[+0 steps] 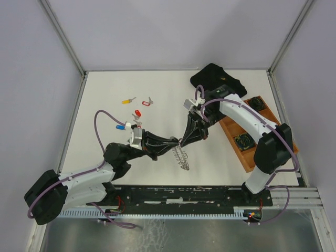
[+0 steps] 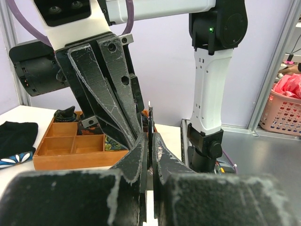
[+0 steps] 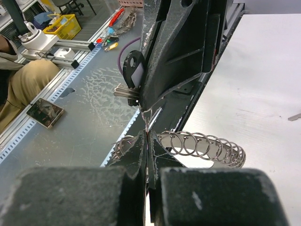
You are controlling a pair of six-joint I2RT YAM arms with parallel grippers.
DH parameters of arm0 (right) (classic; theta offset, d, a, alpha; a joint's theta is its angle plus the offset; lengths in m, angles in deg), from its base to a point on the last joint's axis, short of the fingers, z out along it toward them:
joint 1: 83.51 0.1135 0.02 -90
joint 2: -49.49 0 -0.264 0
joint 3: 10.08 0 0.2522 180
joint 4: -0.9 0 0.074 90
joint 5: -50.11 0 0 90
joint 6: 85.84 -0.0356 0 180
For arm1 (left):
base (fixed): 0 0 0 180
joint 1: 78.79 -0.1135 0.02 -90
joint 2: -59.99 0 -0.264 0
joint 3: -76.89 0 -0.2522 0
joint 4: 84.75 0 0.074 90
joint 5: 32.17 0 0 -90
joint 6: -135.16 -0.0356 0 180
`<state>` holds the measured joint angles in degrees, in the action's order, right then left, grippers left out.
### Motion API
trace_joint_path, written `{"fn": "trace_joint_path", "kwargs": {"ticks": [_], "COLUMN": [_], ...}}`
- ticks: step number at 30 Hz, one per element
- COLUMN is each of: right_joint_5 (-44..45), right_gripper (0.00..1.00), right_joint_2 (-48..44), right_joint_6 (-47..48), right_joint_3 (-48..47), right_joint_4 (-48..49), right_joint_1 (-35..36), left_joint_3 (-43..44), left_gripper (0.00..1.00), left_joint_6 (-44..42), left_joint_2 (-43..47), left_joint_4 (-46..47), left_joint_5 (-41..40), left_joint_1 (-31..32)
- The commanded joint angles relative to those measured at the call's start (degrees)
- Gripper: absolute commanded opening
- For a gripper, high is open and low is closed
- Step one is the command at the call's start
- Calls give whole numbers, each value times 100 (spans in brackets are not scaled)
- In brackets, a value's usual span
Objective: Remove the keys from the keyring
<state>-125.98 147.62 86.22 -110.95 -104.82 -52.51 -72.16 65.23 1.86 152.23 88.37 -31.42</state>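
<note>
The keyring, a silvery ring fringed with small split rings, hangs between my two grippers above the table; it also shows in the right wrist view. My right gripper is shut on one of its small rings. My left gripper faces it, shut on a black-headed key that hangs on that small ring; in the left wrist view only the key's thin edge shows. Loose keys lie at the back left: yellow, red, blue.
A silver key lies by the yellow one. A wooden compartment tray with black coiled items stands at the right. A black cloth lies at the back right. Frame posts edge the white table.
</note>
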Motion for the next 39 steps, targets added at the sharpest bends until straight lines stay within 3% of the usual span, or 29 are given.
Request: {"fn": "trace_joint_path", "kwargs": {"ticks": [1, 10, 12, 14, 16, 18, 23, 39], "right_joint_5": [-88, 663, 883, 1330, 2235, 2744, 2833, 2211], "right_gripper": [0, 0, 0, 0, 0, 0, 0, 0], "right_joint_2": [-238, -64, -124, -420, -1088, -1776, -1989, -2023], "right_joint_6": [11, -44, -535, -1900, -3844, -4995, -5574, -10485], "right_joint_3": [-299, -792, -867, -641, 184, 1085, 1242, 2962], "right_joint_4": [-886, -859, -446, 841, 3117, 4832, 5261, 9872], "right_joint_1": [-29, 64, 73, 144, 327, 488, 530, 39], "left_joint_3": [200, 685, 752, 814, 925, 1006, 966, 171], "left_gripper": [3, 3, 3, 3, 3, 3, 3, 3], "left_joint_6": [-320, -1047, -1116, -1215, -1363, -1494, -1627, -1571], "left_joint_2": [187, 594, 615, 621, 606, 603, 653, 847], "left_joint_4": [-82, -1826, -1975, -2122, -2342, -2559, -2541, -1379], "left_joint_5": [31, -22, -43, -92, -178, -291, -462, -1251], "left_joint_1": [17, 17, 14, 17, 15, 17, 15, 18]}}
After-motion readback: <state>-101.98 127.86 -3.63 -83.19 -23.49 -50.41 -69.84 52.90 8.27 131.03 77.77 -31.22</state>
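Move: The left hand already holds the black-tagged keys, and the ring wire in the right fingertips lies about 3 cm to its right, 1 cm ahead and 1 cm lower. From the right hand, those keys are about 3 cm left, 1 cm back and 1 cm higher, while the keyring coil hangs some 6 cm below it, 2 cm back and 1 cm left. The blue-tagged key lies on the table roughly 21 cm ahead of the left hand, 31 cm to its left and 25 cm below. Keeping their shut grips, the left on the black-tagged keys and the right on the ring wire, both hands first dip about 2.5 cm, lift a little and sink again while travelling some 4 cm forward, the right starting forward late and also drifting 2 cm left, nearer the keys. The right wrist turns some 25 degrees clockwise so its fingers point straighter left and slightly lower, as the left turns about 15 degrees counter-clockwise and its upward-pointing fingers level somewhat. ##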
